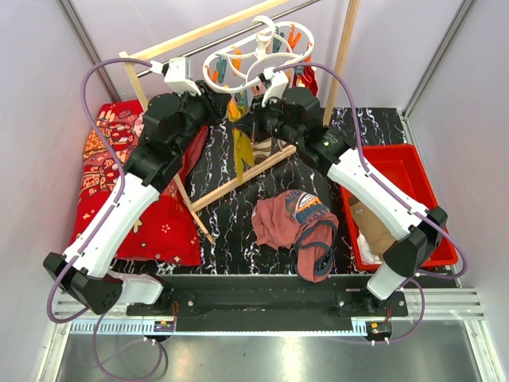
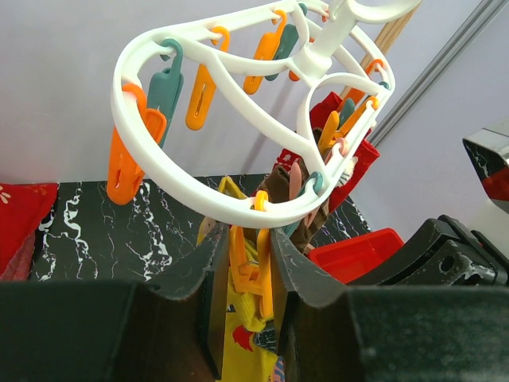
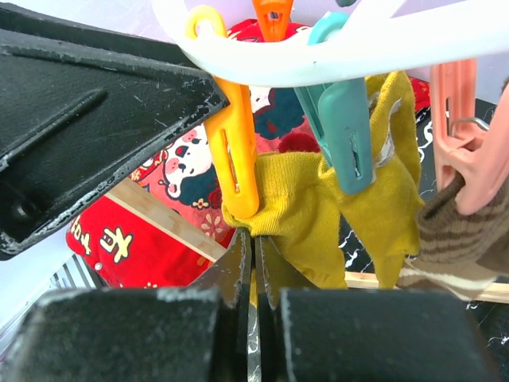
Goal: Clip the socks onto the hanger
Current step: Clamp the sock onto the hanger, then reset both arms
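The white hanger [image 1: 262,38] [image 2: 183,187] [image 3: 334,56] hangs from the rail, with both grippers just under it. My left gripper [image 2: 246,239] [image 1: 223,99] is shut on an orange peg [image 2: 262,270] on the ring's near side, and the mustard yellow sock [image 2: 238,350] [image 1: 241,147] hangs below. My right gripper [image 3: 254,239] [image 1: 253,119] is shut on that sock's [image 3: 318,199] edge, right under a yellow-orange peg [image 3: 235,159]. A teal peg [image 3: 346,135] also grips the sock. A pink peg [image 3: 461,135] holds the brown striped sock [image 3: 457,231]. A red sock [image 2: 338,107] hangs at the far side.
A rust-maroon garment [image 1: 294,223] lies on the black marbled table. To the right, a red bin [image 1: 413,171] holds a tan item [image 1: 374,227]. A red cushion [image 1: 119,175] lies at the left. The rack's wooden poles [image 1: 342,56] and base beam [image 1: 238,183] stand behind and beneath the grippers.
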Controlling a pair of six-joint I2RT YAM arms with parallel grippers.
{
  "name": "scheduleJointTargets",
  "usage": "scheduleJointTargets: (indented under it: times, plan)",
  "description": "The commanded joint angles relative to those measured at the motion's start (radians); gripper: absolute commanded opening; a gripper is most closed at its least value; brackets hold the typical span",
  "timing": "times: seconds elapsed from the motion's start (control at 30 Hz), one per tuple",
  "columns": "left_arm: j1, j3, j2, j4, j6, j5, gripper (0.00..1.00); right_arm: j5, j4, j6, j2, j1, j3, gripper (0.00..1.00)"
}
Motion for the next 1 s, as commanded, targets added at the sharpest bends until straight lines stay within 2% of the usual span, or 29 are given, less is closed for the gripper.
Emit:
scheduleJointTargets:
  times: [0.0,0.07,0.17,0.2,0.3,0.4,0.43,0.47,0.53,0.57,0.63,0.67,0.77,0.87,0.9,0.97]
  plan:
    - [0.006,0.006,-0.043,0.032,-0.022,-0.002,0.05,-0.006,0.061,0.01,0.0,0.009,0.049,0.0]
    - [0.006,0.006,-0.044,0.032,-0.023,-0.002,0.09,-0.006,0.062,0.01,0.0,0.011,0.047,0.0]
    - [0.006,0.007,-0.05,0.033,-0.023,-0.003,0.27,-0.006,0.062,0.008,0.0,0.011,0.046,0.0]
    - [0.006,0.007,-0.055,0.033,-0.02,-0.003,0.39,-0.006,0.062,0.01,-0.001,0.011,0.046,0.0]
    - [0.006,0.007,-0.064,0.032,-0.019,-0.007,0.6,-0.004,0.065,0.008,-0.006,0.009,0.044,0.04]
    - [0.006,0.007,-0.075,0.027,-0.016,-0.01,0.68,-0.001,0.072,0.007,-0.008,0.011,0.044,0.09]
    - [0.006,0.011,-0.078,0.027,-0.013,-0.01,0.75,-0.004,0.073,0.007,-0.012,0.011,0.043,0.12]
    - [0.006,0.011,-0.087,0.023,-0.014,-0.01,0.78,-0.007,0.078,0.005,-0.014,0.011,0.041,0.24]
    - [0.006,0.011,-0.098,0.021,-0.013,-0.007,0.85,-0.006,0.085,0.004,-0.023,0.009,0.032,0.36]
    - [0.006,0.011,-0.112,0.017,-0.011,-0.002,0.87,-0.001,0.088,-0.001,-0.029,0.011,0.026,0.46]
    - [0.006,0.011,-0.127,0.01,-0.01,0.007,0.91,0.008,0.099,-0.01,-0.049,0.011,0.006,0.53]
    - [0.006,0.007,-0.145,0.003,-0.01,0.019,0.93,0.017,0.101,-0.024,-0.057,0.011,-0.003,0.6]
    - [0.006,-0.019,-0.194,-0.002,-0.016,0.056,0.99,0.066,0.101,-0.056,-0.104,0.011,-0.051,0.68]
    - [0.006,-0.06,-0.256,-0.005,-0.02,0.11,0.99,0.137,0.101,-0.101,-0.176,0.009,-0.129,0.77]
    - [0.006,-0.071,-0.273,-0.003,-0.023,0.143,0.99,0.184,0.101,-0.11,-0.196,0.011,-0.154,0.82]
    - [0.006,-0.112,-0.328,-0.009,-0.026,0.191,0.99,0.278,0.098,-0.137,-0.268,0.011,-0.23,0.87]
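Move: The left hand still squeezes the yellow clip at the hanger's near edge, its middle about 1 cm below the hand point; the yellow sock's cuff sits about 4 cm below that hand. The right fingers are shut on this cuff, with the yellow clip about 1 cm ahead, 1 cm left and 3 cm above. From the right hand, the teal clip lies about 4 cm ahead, 2 cm right and the pink clip 7 cm ahead, 6 cm right, both some 3 cm up. Backing off and rising as it opens wide, the left hand lets go of the yellow clip and draws about 7 cm back and 5 cm up, drifting left, faster towards the end. The right hand first stays almost in place at the cuff, then opens in turn, frees the sock and slides about 3 cm to the right, away from the yellow clip. ##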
